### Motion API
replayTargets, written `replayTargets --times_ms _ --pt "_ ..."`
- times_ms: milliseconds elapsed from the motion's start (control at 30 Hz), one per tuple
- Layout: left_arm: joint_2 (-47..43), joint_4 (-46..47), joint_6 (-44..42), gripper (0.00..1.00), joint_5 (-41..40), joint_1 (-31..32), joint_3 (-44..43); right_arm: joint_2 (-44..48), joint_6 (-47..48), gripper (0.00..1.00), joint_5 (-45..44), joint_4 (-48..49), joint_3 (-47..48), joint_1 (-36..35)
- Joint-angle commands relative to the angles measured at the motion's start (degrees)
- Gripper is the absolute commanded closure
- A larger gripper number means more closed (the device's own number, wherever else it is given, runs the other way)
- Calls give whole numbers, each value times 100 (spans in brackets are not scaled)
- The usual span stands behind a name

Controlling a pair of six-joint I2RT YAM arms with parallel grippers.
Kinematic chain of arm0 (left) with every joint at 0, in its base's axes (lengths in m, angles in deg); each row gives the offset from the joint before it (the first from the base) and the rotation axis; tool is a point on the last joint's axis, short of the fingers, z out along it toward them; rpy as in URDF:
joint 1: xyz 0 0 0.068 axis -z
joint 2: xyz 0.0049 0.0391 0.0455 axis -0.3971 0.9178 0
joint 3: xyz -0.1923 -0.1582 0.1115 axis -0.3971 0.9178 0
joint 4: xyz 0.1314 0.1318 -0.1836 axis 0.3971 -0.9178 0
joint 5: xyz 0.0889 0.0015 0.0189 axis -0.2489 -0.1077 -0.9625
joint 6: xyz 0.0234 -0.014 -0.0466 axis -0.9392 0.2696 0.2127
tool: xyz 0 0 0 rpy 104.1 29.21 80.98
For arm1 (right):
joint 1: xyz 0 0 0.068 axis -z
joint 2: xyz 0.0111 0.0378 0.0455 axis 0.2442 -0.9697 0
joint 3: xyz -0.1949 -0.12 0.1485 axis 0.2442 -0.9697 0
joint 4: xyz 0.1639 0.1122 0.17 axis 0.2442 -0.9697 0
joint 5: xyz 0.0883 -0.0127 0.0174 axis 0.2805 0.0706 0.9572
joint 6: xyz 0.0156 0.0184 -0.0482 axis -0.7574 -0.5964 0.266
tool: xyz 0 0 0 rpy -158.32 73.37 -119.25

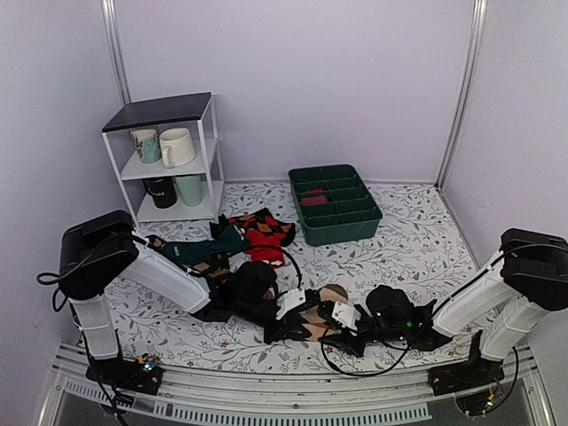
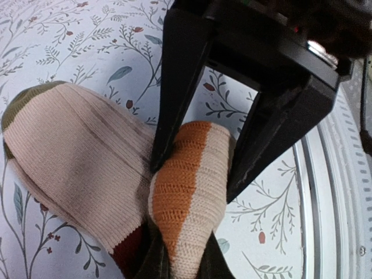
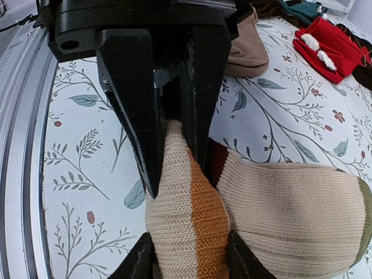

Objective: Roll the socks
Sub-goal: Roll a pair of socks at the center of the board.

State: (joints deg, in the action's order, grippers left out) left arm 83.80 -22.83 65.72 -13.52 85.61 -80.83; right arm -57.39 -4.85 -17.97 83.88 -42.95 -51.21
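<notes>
The socks (image 1: pixel 332 295) lie bunched on the floral cloth near the front middle. In the left wrist view, their beige ribbed bundle (image 2: pixel 75 163) is at left and a cream-and-orange striped fold (image 2: pixel 189 192) sticks out from it. My left gripper (image 2: pixel 183 264) is shut on that fold from below, and the right gripper's black fingers (image 2: pixel 174 99) are closing on it from above. In the right wrist view, my right gripper (image 3: pixel 189 261) is closing on the same fold (image 3: pixel 186 215), with the beige bundle (image 3: pixel 290 215) at right. In the top view, the left gripper (image 1: pixel 300 321) and the right gripper (image 1: pixel 330 324) meet tip to tip.
A green compartment tray (image 1: pixel 335 202) stands at the back. A white shelf (image 1: pixel 169 160) with mugs is at back left. Red-and-black argyle socks (image 1: pixel 266 231) and a teal sock (image 1: pixel 209 248) lie behind the left arm. A brown sock (image 3: pixel 247 49) lies close by. A metal rail (image 1: pixel 266 404) runs along the near edge.
</notes>
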Motion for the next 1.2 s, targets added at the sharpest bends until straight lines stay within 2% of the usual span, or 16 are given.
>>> replayTargets --times_ms 0,100,167,200,233,267,367,467,600,700,833,933,1067,1167 --pt "546 -1558 64 100 -143 21 384 -331 -360 66 112 -380 114 13" --pt "498 -1515 51 100 -192 22 402 -488 -517 85 119 -527 209 59" --pt "446 -1413 60 99 -361 24 447 -494 -660 89 366 -569 227 173" --pt "337 -1338 63 82 -494 24 453 -471 -743 90 525 -592 224 250" --pt "181 -1275 58 58 -633 24 454 -447 -939 90 672 -623 213 333" --pt "88 -1193 38 53 -786 23 466 -422 -1132 91 837 -655 204 423" --pt "-363 -594 -76 51 -1484 78 632 -438 -1602 90 1258 -739 201 601" --pt "-995 604 -348 51 -1928 125 1102 -579 -2064 91 1638 -958 268 722" --pt "-1440 2273 -1229 47 -1652 259 1843 -787 -2542 91 1960 -1356 333 802" --pt "-1212 3401 -1834 45 -1600 359 2160 -874 -2791 91 2103 -1585 359 847" --pt "-783 3608 -2380 43 -1201 381 1999 -967 -2888 91 2206 -1850 417 891" --pt "-517 3703 -2489 29 -1160 389 1867 -1000 -2859 91 2247 -1925 433 902" --pt "-261 4145 -2619 28 -1274 380 1883 -1080 -2796 91 2308 -1941 492 941" --pt "-110 4060 -2728 27 -1259 382 1763 -1107 -2736 91 2315 -1999 539 958"
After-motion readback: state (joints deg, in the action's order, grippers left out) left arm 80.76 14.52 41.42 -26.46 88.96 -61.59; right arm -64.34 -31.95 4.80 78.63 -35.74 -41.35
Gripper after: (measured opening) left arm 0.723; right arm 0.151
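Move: Between the two hands lies the rolled part of the socks, its middle about 3 cm to the right of the left fingers, level with them in reach and height; they already pinch its left end. From the right hand it is some 3 cm to the left and a touch lower, the half-open fingers straddling its right end. The flat remainder of the socks reaches outward, its middle about 6 cm ahead of the roll; the brown sock lies roughly 20 cm left and 10 cm ahead of the left hand. Closing on the roll's right end, the right fingers take over the grip, and that hand then turns about 35 degrees, top going forward towards the flat part, barely travelling. The left fingers meanwhile open wide and come off, backing about 5 cm left and lifting nearly 4 cm; the left hand twists back the other way by a similar angle and eases partway back towards the roll's left end, still open. ##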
